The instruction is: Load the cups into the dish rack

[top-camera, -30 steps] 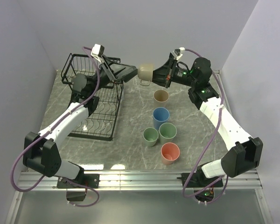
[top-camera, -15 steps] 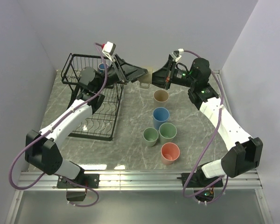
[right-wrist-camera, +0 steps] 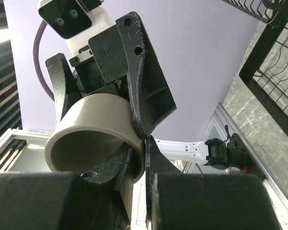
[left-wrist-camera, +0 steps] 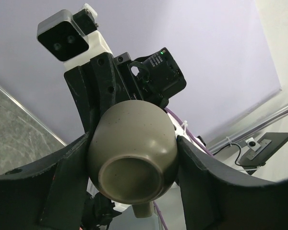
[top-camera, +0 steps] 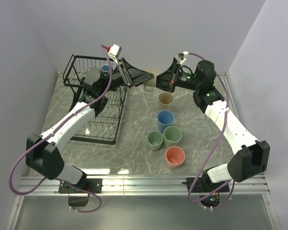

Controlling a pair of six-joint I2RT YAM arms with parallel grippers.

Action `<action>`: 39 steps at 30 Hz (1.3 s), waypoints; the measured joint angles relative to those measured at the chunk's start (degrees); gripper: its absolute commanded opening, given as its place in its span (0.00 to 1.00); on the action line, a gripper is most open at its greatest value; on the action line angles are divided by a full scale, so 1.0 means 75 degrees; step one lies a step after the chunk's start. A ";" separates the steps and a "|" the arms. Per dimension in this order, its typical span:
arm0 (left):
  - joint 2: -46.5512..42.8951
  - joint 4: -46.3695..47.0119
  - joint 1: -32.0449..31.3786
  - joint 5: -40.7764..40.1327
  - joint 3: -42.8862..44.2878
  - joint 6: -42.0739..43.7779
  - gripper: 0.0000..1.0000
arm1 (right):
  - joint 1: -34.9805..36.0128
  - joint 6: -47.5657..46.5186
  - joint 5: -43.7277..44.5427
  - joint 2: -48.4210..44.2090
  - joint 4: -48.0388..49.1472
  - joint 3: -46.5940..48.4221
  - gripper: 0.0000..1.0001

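Note:
The small beige mug [left-wrist-camera: 134, 139] hangs in the air above the far middle of the table, held between both arms. My left gripper [top-camera: 148, 77] is shut on its rounded body, a finger pressed on each side, with the mug's base toward the left wrist camera. My right gripper [right-wrist-camera: 145, 143] is shut on the rim of the mug [right-wrist-camera: 93, 129], one finger inside and one outside. In the top view only the mug's handle [top-camera: 148, 87] and a strip of its body show. The black wire dish rack [top-camera: 113, 115] stands at the left, with a small dark-blue cup [top-camera: 105, 69] in its basket tier.
Several tumblers stand upright right of the rack: beige [top-camera: 165, 99], light blue [top-camera: 165, 118], two pale green [top-camera: 155, 140] [top-camera: 173, 135] and salmon [top-camera: 175, 156]. Walls close in the table at the back and both sides. A corner of the rack [right-wrist-camera: 273, 62] shows in the right wrist view.
My left gripper has edged right from just beside the mug and closed round its body. The right gripper has kept its hold on the rim, nearly still.

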 measured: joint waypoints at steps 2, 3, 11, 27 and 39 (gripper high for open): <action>-0.0023 -0.0047 0.0000 -0.0003 0.0000 0.0012 0.16 | 0.0000 0.0000 0.0003 0.0000 0.0003 0.0000 0.00; -0.0041 -0.0085 0.0000 -0.0003 0.0000 0.0029 0.14 | 0.0000 0.0000 0.0003 0.0000 0.0003 0.0000 0.00; -0.0204 -0.0842 -0.0020 -0.0099 0.0038 0.0460 0.00 | -0.0009 -0.0140 0.0052 0.0000 -0.0318 0.0000 0.34; -0.0294 -0.2492 0.0513 -0.0245 0.0423 0.1154 0.00 | -0.0402 -0.0487 0.0335 -0.0058 -0.1000 -0.0006 0.55; 0.0752 -0.7568 0.2891 -0.1381 0.5155 0.4299 0.00 | -0.0836 -0.1256 0.0618 -0.0997 -0.2057 -0.1244 0.52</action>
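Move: Ahead and to the left of the left hand, which already grips the grey-brown mug's body, the dish rack's upper tier lies about 24 cm forward, 28 cm left and 24 cm below. The navy cup in that tier is some 23 cm ahead, 21 cm left. The right hand still pinches the mug's rim; from it the beige cup stands roughly 19 cm ahead, 9 cm right and 36 down, the blue cup 5 cm ahead, 9 cm right. Opening its fingers to about half, the right hand lets go of the mug's rim and backs off to the right and down, ending 8 cm away, nearer the beige cup. The left keeps its grip, sinks a couple of centimetres, then speeds up left, forward and rising towards the rack's upper tier, 16 cm left and 12 forward, turning some 35 degrees counter-clockwise as its raised fingertips dip. ##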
